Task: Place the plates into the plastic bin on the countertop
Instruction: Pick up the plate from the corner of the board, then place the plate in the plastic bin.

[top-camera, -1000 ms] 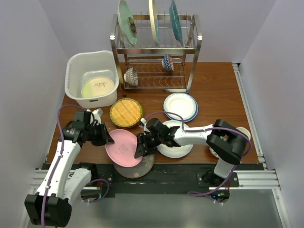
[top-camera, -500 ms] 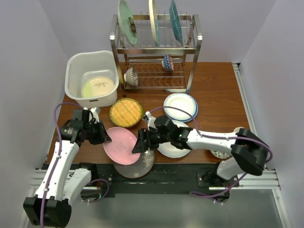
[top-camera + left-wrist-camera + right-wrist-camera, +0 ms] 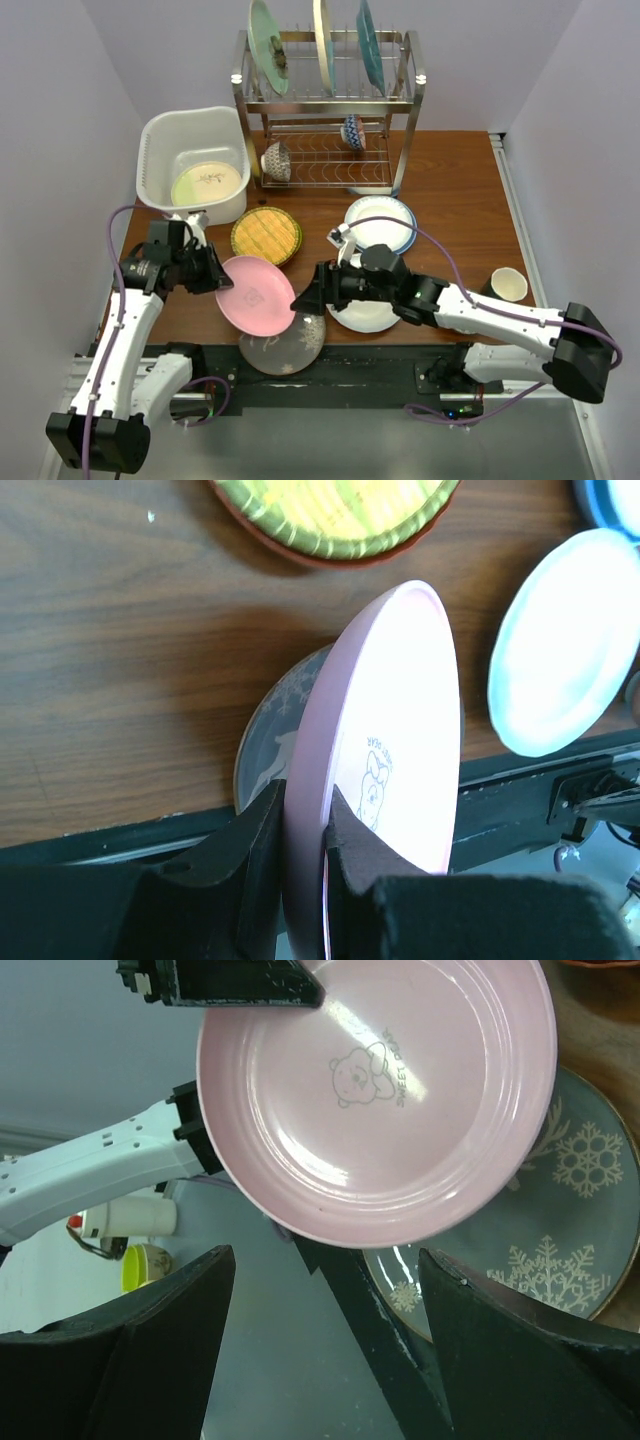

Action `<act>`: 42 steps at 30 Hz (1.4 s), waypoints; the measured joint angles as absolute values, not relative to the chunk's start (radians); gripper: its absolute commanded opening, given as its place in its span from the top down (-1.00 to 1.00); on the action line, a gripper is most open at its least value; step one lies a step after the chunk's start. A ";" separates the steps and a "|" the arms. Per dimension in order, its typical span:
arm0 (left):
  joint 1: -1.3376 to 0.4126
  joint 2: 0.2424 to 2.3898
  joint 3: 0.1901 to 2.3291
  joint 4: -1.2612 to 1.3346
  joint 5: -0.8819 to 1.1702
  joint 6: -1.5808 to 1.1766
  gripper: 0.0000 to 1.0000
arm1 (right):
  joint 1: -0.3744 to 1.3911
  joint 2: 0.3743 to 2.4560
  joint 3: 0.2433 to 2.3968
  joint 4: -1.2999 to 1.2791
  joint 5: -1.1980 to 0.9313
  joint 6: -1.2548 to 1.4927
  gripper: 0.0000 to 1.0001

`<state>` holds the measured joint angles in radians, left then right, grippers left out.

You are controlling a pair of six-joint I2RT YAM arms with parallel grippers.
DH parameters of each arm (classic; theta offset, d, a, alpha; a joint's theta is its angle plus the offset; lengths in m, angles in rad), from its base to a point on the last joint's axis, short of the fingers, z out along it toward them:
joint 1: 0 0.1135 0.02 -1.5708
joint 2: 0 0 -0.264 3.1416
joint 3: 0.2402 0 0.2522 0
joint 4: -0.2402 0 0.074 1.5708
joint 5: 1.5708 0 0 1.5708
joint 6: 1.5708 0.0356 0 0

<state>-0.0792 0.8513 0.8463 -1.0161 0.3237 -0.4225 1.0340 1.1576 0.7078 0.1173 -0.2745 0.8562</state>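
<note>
My left gripper (image 3: 216, 276) (image 3: 305, 815) is shut on the left rim of a pink plate (image 3: 256, 294) (image 3: 400, 700) (image 3: 380, 1090). That plate hangs tilted above the countertop (image 3: 450, 170), partly over a grey snowflake plate (image 3: 285, 346) (image 3: 545, 1250) at the front edge. My right gripper (image 3: 303, 300) (image 3: 325, 1256) stands open just off the pink plate's right rim, with nothing between its fingers. The white plastic bin (image 3: 160, 140) sits at the back left with a cream-and-lime plate (image 3: 206, 183) inside. A woven yellow plate (image 3: 266, 236) lies in front of the bin.
A white plate (image 3: 368, 316) lies under my right arm, and a white-on-blue stack (image 3: 384, 222) sits behind it. The metal rack (image 3: 325, 110) at the back holds three upright plates and two small bowls. A cup (image 3: 508, 285) stands at the right edge.
The right gripper opened, let go of the pink plate's rim and rose. The left gripper carried the plate up and toward the back left.
</note>
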 measured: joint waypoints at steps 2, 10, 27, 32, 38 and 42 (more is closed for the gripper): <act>-0.079 0.860 0.872 -1.015 0.323 -0.422 1.00 | 1.034 1.134 0.694 0.112 -0.269 0.857 -0.56; -0.079 0.937 0.975 -1.004 0.311 -0.423 1.00 | 1.034 1.117 0.639 0.084 -0.252 0.862 -0.56; -0.079 1.196 1.233 -0.910 0.289 -0.424 1.00 | 1.034 1.057 0.545 0.052 -0.252 0.879 -0.56; -0.079 1.240 1.270 -0.884 0.268 -0.427 1.00 | 1.034 1.057 0.541 0.046 -0.251 0.879 -0.56; -0.072 1.265 1.300 -0.879 0.228 -0.429 1.00 | 1.034 1.058 0.540 0.042 -0.251 0.879 -0.56; -0.040 1.288 1.329 -0.877 0.208 -0.429 1.00 | 1.034 1.058 0.540 0.039 -0.251 0.879 -0.56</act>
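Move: The left hand already holds the pink plate by its left rim. From this hand the plastic bin's middle is about 25 cm ahead, 7 cm to the left and 7 cm lower; the pie lies 10 cm ahead, 7 cm to the right and 12 cm below, beside its route. The grey reindeer plate lies some 13 cm back, 11 cm right and 13 cm down. From the open right hand the bin is about 29 cm ahead, 25 cm left, 10 cm lower. Forward and up goes the left hand, about 14 cm out and 8 cm higher, edging left only at the end, carrying the pink plate towards the bin; its fingers keep their pinch on the rim and tip some 10 degrees more forward. The right hand, already clear of the plate and still wide open, sinks about 6 cm while drawing off to the right and slightly back. ##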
